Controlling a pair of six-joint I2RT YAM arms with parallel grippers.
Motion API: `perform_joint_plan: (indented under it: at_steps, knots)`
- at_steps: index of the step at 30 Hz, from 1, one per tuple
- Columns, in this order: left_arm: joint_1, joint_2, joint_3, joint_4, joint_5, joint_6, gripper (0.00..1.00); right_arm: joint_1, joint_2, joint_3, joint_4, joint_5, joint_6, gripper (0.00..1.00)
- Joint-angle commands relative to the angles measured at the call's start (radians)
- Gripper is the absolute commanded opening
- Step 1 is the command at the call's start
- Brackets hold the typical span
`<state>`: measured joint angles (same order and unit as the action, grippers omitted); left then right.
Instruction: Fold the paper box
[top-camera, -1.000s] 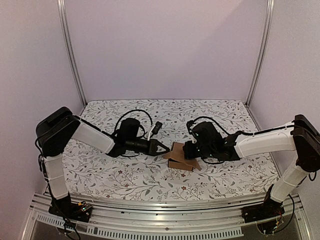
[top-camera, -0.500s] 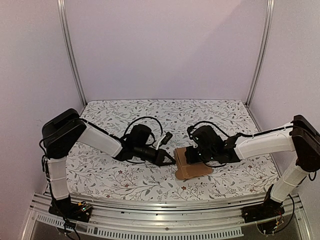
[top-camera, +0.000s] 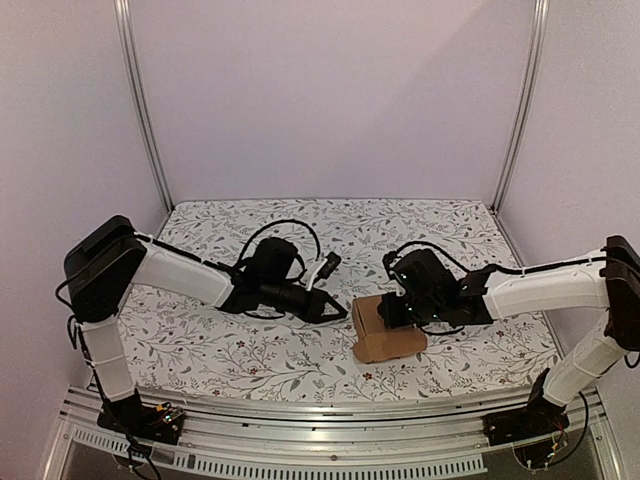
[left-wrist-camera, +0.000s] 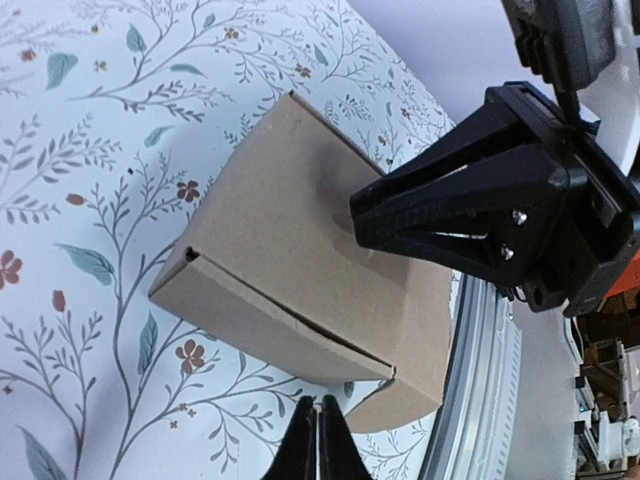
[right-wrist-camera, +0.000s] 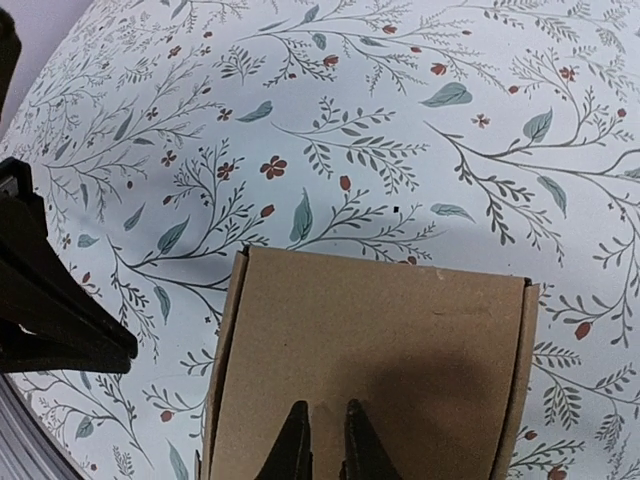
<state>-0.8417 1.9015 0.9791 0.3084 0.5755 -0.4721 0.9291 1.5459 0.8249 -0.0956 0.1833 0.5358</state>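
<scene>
The paper box (top-camera: 388, 332) is a small brown carton standing closed on the floral table, with a seam along its near side (left-wrist-camera: 300, 270). My left gripper (top-camera: 343, 312) is shut and points at the box's left side, its tips (left-wrist-camera: 320, 432) just short of the lower edge and holding nothing. Coming from the right, my right gripper (top-camera: 397, 309) rests over the box's top face (right-wrist-camera: 370, 350). Its tips (right-wrist-camera: 321, 425) stand a narrow gap apart on the cardboard, nothing between them. The left wrist view shows it as a black wedge (left-wrist-camera: 480, 210) touching the top.
The floral tablecloth (top-camera: 250, 350) covers the table. A metal rail (top-camera: 330, 410) runs along the near edge, close behind the box in the left wrist view (left-wrist-camera: 480, 400). Frame posts (top-camera: 140, 100) and pale walls enclose the back and sides.
The box went from a loose, half-open piece to a closed carton and shifted right and nearer. The right gripper's tips have parted slightly. The left gripper followed toward the box's left side.
</scene>
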Motion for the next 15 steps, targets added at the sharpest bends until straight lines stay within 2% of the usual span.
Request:
perform_joint_plan:
  at_steps: [1, 4, 9, 10, 11, 12, 15]
  knots:
    - [0.001, -0.069, 0.005, -0.068, -0.043, 0.052, 0.09, 0.003, -0.105, -0.009, -0.118, 0.059, -0.022, 0.17]
    - [-0.001, -0.094, 0.004, -0.083, -0.064, 0.070, 0.26, 0.003, -0.169, -0.011, -0.186, 0.112, -0.042, 0.37]
    - [-0.014, -0.142, 0.001, -0.115, -0.114, 0.100, 0.57, -0.012, -0.245, -0.018, -0.266, 0.164, -0.076, 0.59]
    - [-0.015, -0.147, 0.010, -0.148, -0.132, 0.104, 0.70, -0.017, -0.251, -0.015, -0.276, 0.156, -0.088, 0.63]
    - [-0.019, -0.150, 0.016, -0.176, -0.151, 0.106, 0.90, -0.020, -0.252, -0.011, -0.284, 0.151, -0.101, 0.66]
    - [-0.024, -0.155, 0.018, -0.193, -0.175, 0.107, 0.98, -0.024, -0.253, -0.008, -0.291, 0.142, -0.107, 0.70]
    - [-0.060, -0.182, -0.006, -0.213, -0.273, 0.098, 0.99, -0.055, -0.239, -0.004, -0.297, 0.088, -0.124, 0.75]
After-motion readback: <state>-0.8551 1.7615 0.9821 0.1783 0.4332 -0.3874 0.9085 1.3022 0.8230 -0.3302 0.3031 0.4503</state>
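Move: From the right hand, the paper box's middle lies about 2 cm back, 1 cm to the right and 5 cm below, its closed lid just under the nearly shut fingertips. The flap standing out on its near side is some 8 cm back, 2 cm right and 7 cm down. From the left hand, the box is roughly 9 cm to the right, 3 cm back and 4 cm below. The right hand backs away from the closed lid, rising some 5 cm and travelling about as far to its right, with the climb levelling off at the end, while its nearly shut fingers spread to about three quarters open. The left hand rises about 3.5 cm just off the box's left side, easing slightly left and rolling a little, and its fingers go from practically shut to fully open. ##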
